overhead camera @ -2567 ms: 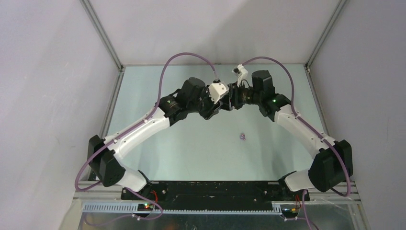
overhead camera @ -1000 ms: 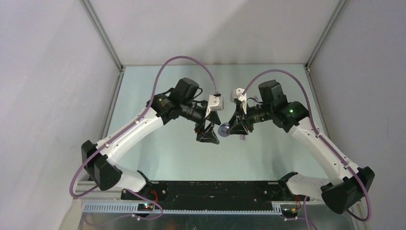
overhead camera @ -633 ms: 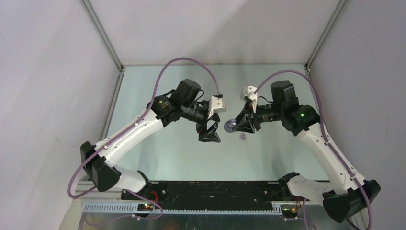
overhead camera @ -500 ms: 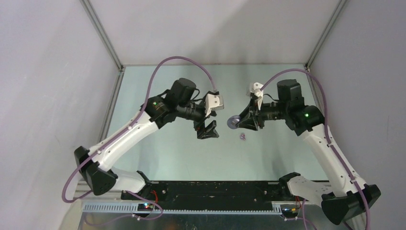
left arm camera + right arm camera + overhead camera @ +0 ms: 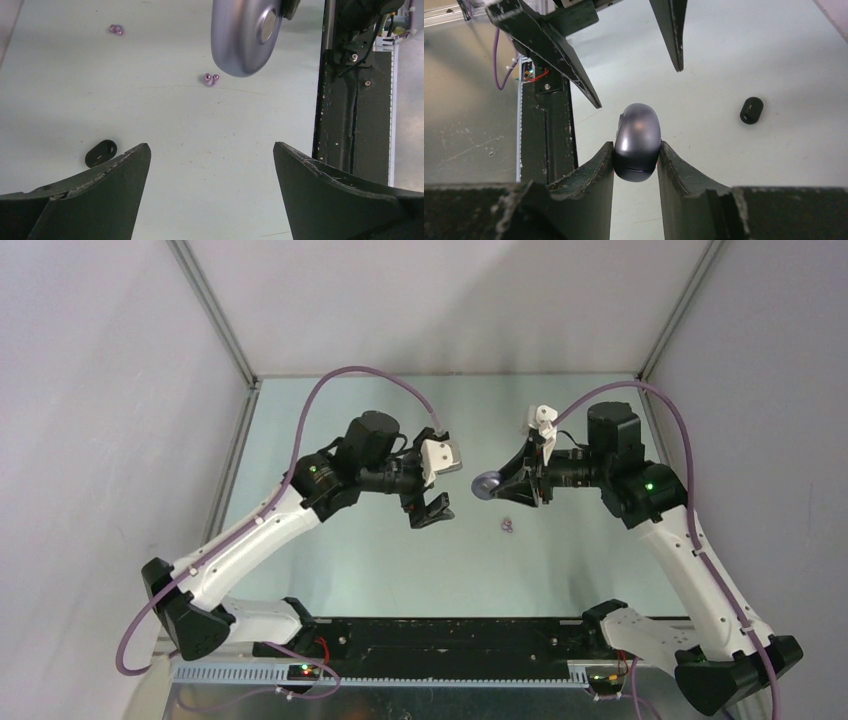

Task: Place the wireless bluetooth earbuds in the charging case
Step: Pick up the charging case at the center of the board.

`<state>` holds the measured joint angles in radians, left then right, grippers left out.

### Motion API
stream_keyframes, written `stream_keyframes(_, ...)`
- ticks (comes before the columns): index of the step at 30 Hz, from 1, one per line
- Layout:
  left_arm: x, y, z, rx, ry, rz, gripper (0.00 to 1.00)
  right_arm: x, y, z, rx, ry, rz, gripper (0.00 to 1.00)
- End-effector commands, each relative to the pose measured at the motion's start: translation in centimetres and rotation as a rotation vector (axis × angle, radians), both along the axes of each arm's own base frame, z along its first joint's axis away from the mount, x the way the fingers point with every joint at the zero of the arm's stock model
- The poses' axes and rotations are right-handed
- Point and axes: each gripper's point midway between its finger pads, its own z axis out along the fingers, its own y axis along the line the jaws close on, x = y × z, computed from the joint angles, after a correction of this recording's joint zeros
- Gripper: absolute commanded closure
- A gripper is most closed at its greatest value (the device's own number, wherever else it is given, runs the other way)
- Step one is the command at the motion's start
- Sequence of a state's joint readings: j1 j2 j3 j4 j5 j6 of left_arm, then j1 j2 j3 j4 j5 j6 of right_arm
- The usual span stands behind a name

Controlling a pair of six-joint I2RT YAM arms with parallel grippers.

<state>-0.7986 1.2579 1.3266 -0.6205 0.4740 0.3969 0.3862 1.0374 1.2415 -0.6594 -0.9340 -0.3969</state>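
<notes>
A glossy grey-purple oval charging case (image 5: 637,137) is pinched between the fingers of my right gripper (image 5: 636,150), which holds it in the air above the table. The top view shows the case (image 5: 487,487) just left of the right gripper (image 5: 500,490). My left gripper (image 5: 432,510) hangs open and empty a short way to the left, facing the case (image 5: 245,37). A pale purple earbud (image 5: 509,526) lies on the table below the case. The left wrist view shows it (image 5: 211,78), a second purple bead pair (image 5: 116,30) and a small black earbud (image 5: 100,152).
The black base rail (image 5: 450,635) runs along the near edge and appears in the left wrist view (image 5: 350,100). Metal frame posts (image 5: 215,320) rise at the back corners, with grey walls on either side. The black bud (image 5: 751,110) lies behind and to the left of the held case.
Both grippers have drawn apart. The right one carried the case to the right and toward the near edge; the left one, still open, pulled back to the left.
</notes>
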Motion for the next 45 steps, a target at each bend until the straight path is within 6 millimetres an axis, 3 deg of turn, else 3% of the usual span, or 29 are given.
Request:
stream_keyframes(1,0.4,-0.7,1.6,-0.033,-0.095,-0.029,0.01,-0.2,0.5,0.4,0.007,-0.028,0.022,0.86)
stream_keyframes(5,-2.2,0.1,-0.5,0.074,-0.06,-0.208,0.01,-1.0,0.6,-0.5,-0.001,-0.033,0.051,0.85)
stream_keyframes(11,-6.1,-0.5,-1.0,0.047,0.065,-0.437,0.01,-1.5,1.2,-2.2,-0.036,-0.014,0.089,0.86)
stream_keyframes(17,-4.6,-1.2,-0.3,0.029,0.035,-0.366,0.01,-1.8,1.9,-3.5,-0.051,0.026,0.127,0.86)
stream_keyframes(24,-4.3,-2.7,-0.7,-0.021,0.12,-0.3,0.02,-2.1,2.8,-4.3,-0.053,0.062,0.158,0.86)
stream_keyframes(38,-6.3,-4.1,-1.1,-0.021,0.193,-0.365,0.21,-2.5,3.3,-5.2,-0.073,0.066,0.183,0.85)
stream_keyframes(45,-6.4,-4.1,-1.4,-0.015,0.197,-0.37,0.39,-2.6,3.3,-5.5,-0.083,0.058,0.193,0.85)
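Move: The silver charging case, pinched in the right fingers about 2 cm beyond their hand point and 1 cm below, lies some 9 cm to the left hand's right, 1 cm back and 3 cm above. The open left gripper is about 11 cm left of the right hand, 1 cm forward and 5 cm below. From the left hand, the nearer pink earbud is 6 cm forward, 16 right, and the black case 20 forward, 3 right, both some 27 below. The right hand keeps its pinch and carries the silver charging case down about 6 cm, drifting left and slightly back towards the left gripper. The left hand draws back 5 to 6 cm, turning clockwise some 20 degrees and sinking a little, then reaches right around the case as its wide-open fingers close to roughly two thirds, without gripping yet. ##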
